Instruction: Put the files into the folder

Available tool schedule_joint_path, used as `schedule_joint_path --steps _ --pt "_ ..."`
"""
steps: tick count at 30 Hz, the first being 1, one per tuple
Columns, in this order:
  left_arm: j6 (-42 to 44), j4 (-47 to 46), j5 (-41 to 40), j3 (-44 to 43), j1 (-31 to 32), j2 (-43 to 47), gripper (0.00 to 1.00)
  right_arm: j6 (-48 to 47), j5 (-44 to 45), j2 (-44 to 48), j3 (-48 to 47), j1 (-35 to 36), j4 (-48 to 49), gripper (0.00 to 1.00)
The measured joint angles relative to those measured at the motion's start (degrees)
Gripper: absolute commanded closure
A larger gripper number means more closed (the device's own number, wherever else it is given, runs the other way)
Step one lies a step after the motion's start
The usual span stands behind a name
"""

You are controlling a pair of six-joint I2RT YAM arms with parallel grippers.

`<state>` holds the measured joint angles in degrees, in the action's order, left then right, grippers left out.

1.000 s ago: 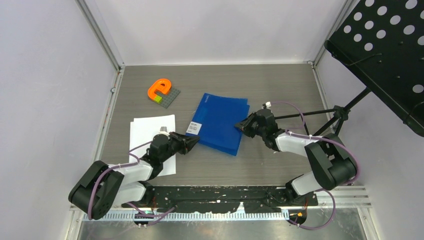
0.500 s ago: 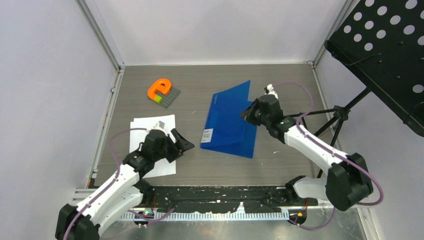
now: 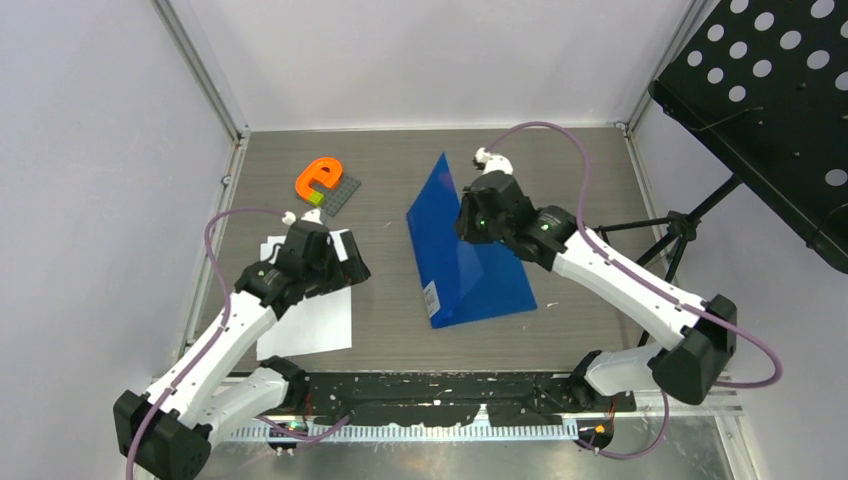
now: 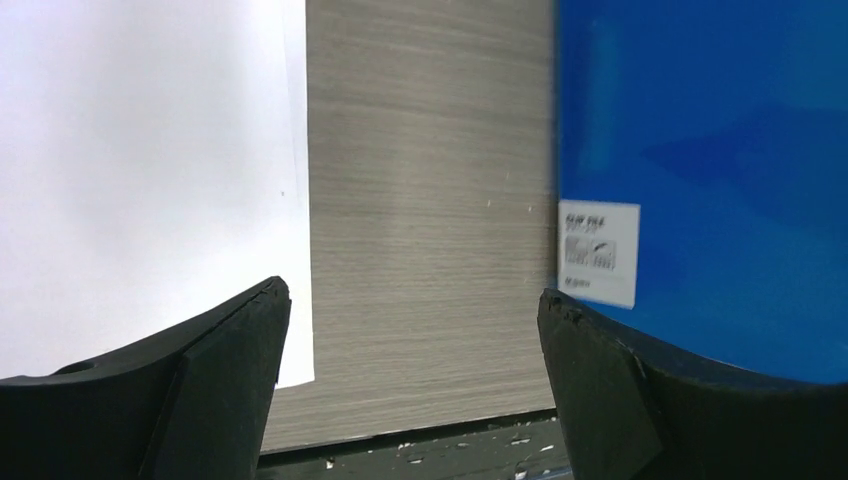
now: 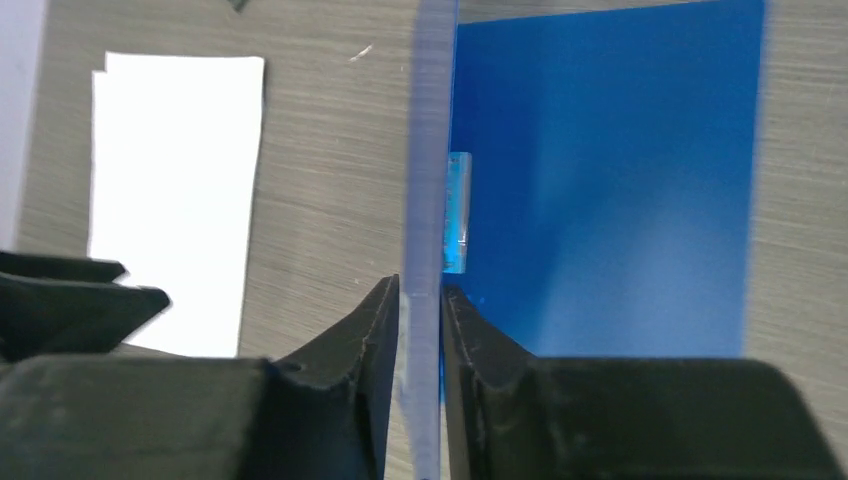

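The blue folder (image 3: 490,285) lies half open in the middle of the table. Its cover (image 3: 445,215) stands nearly upright, and the white label (image 3: 432,298) sits near its front corner. My right gripper (image 3: 476,216) is shut on the cover's raised edge (image 5: 425,200), one finger on each side (image 5: 421,288). The files (image 3: 312,322), white sheets, lie flat to the folder's left. My left gripper (image 3: 350,262) hovers open over their right edge. In the left wrist view bare table shows between its wide fingers (image 4: 412,297), with the files (image 4: 150,180) left and the folder (image 4: 700,150) right.
An orange e-shaped piece (image 3: 320,178) on a grey baseplate (image 3: 342,197) lies at the back left. A black perforated music stand (image 3: 770,90) overhangs the right side, its tripod legs (image 3: 682,226) beside the table. Walls and metal rails (image 3: 215,110) close in the table.
My left gripper let go of the folder's corner, opened wide and drew back left over the files. My right gripper raised the cover from flat to nearly upright, and the folder swung round.
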<state>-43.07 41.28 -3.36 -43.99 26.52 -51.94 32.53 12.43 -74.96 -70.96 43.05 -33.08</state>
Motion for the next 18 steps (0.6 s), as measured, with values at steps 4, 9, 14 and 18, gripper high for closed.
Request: schedule_joint_path --steps 4,9,14,18 --pt "3.3 0.4 1.8 -5.1 -3.3 -3.0 0.07 -0.9 1.9 -4.1 -2.2 3.9 -0.9 0.51" --pt "5.9 0.4 5.4 -6.7 -7.6 -4.6 0.07 0.0 2.0 -6.5 -3.7 7.0 -0.1 0.35" --pt "7.5 1.7 7.0 -7.5 -9.6 -5.3 0.06 1.6 1.6 -6.8 -3.8 10.3 3.5 0.2" --pt "7.8 3.0 6.3 -10.0 -10.8 -4.9 0.06 3.3 -1.4 -6.8 -3.7 12.1 9.4 0.14"
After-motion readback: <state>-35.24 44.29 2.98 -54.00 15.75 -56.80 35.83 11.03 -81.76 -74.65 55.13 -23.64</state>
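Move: The folder's raised blue cover stands between the right fingertips, its upper edge at the pads. The folder's middle lies about 22 cm below this hand, level fore-and-aft and 2 cm to the right. The white files are some 36 cm to its left and 7 cm back. From the left hand, the files' middle is about 7 cm left, 3 cm back and 13 cm below, with the orange clamp about 23 cm ahead and 4 cm left. Leftward, nearly level and picking up speed, the right hand sweeps about 10 cm, easing back some 3 cm and turning about 10 degrees counter-clockwise. Its fingers spread wide, giving up the pinch, while the right-hand finger bears on the inside of the upright cover and pushes it towards the files. The open left hand rises about 4 cm, drifting forward and left above the files. ##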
